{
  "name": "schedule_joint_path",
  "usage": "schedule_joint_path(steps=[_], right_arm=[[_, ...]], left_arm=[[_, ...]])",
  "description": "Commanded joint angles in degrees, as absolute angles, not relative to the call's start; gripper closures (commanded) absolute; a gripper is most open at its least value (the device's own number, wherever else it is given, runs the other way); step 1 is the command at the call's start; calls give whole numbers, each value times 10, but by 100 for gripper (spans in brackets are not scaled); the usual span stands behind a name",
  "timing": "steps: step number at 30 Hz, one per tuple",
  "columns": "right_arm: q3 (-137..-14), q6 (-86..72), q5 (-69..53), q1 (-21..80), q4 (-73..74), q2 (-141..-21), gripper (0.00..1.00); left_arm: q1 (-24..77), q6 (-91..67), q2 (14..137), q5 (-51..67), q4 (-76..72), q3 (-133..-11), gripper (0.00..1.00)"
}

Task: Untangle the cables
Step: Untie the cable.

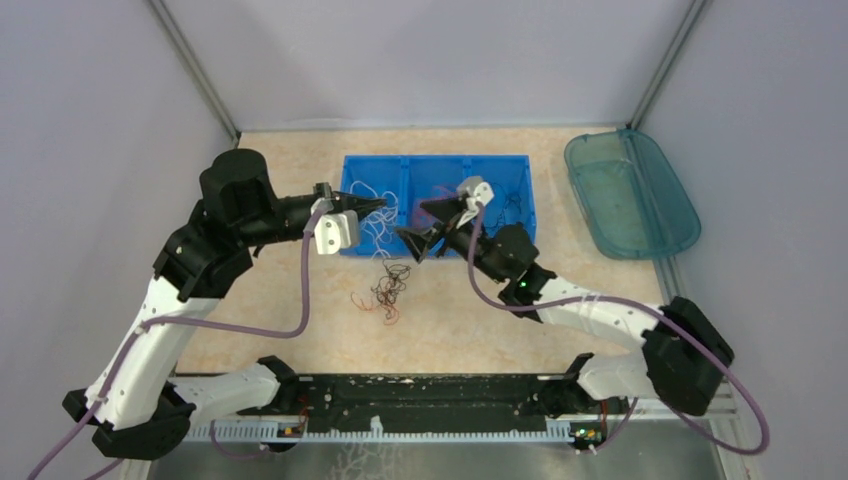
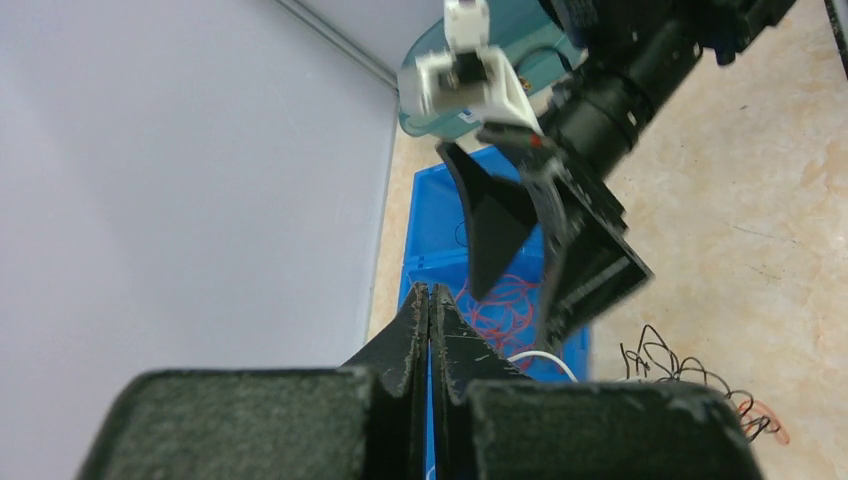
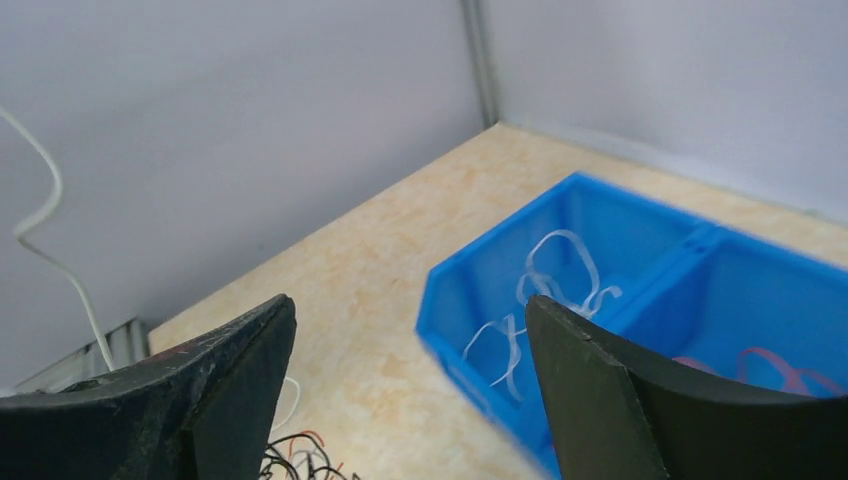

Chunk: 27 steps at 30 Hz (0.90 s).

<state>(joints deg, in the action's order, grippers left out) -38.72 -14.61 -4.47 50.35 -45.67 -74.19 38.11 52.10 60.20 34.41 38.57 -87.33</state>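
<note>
The cables are thin curly wires. A black and red-orange tangle (image 1: 387,290) lies on the table in front of the blue bin (image 1: 435,160); it also shows in the left wrist view (image 2: 690,385) and the right wrist view (image 3: 290,462). My left gripper (image 1: 380,205) (image 2: 429,292) is shut over the bin's left compartment, and a white cable (image 1: 383,238) (image 3: 92,325) dangles from it toward the tangle. My right gripper (image 1: 425,228) (image 3: 408,305) hangs open and empty above the bin's front edge, just right of the left gripper.
The bin's left compartment holds white wires (image 3: 545,275), the middle one red wires (image 2: 505,305), the right one black wires (image 1: 512,205). A teal tray (image 1: 630,195) lies at the right. Grey walls close in the left, back and right.
</note>
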Motion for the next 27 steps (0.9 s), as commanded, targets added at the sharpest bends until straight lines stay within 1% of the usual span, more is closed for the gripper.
schedule_joint_path(steps=[1, 3, 5, 8, 10, 13, 18, 22, 27], right_arm=[[-374, -114, -7, 479, -426, -652, 14], [-360, -99, -14, 479, -420, -626, 14], [-340, -93, -55, 478, -447, -604, 14], [-324, -103, -139, 484, -510, -598, 18], [-339, -83, -157, 508, -511, -607, 20], [-373, -54, -180, 539, -505, -639, 24], [-422, -57, -184, 548, -527, -697, 32], [-468, -59, -181, 550, -518, -746, 41], [-464, -102, -199, 559, -544, -805, 53]], left_arm=[[379, 511, 593, 361, 367, -881, 100], [379, 510, 593, 361, 363, -879, 100], [379, 510, 594, 362, 361, -876, 100], [379, 509, 594, 363, 352, -872, 100], [379, 510, 597, 363, 349, -873, 100], [379, 509, 601, 361, 347, -875, 100], [379, 506, 602, 362, 346, -880, 100], [379, 496, 605, 365, 344, -889, 100], [379, 480, 606, 366, 312, -902, 100]])
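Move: My left hand already holds the white cable high up. Its hanging stretch, where my right hand will reach, lies about 6 cm back and 6 cm left of the right hand, level with it, and some 16 cm straight below the left. The tangle hangs beneath it, roughly 6 cm back, 5 cm left and 22 cm below my right hand. The blue bin's middle is about 14 cm ahead of that hand, 6 cm right and 24 cm below. I loop my open right hand up and about 5 cm to the right, clear of the cable, draw it back, then sweep some 9 cm left to the hanging white cable. On the way the hand turns about 15 degrees counter-clockwise, its fingers tip up a little, and they close to about half open, with the cable close in front of one finger. My left hand keeps its shut grip almost still. ##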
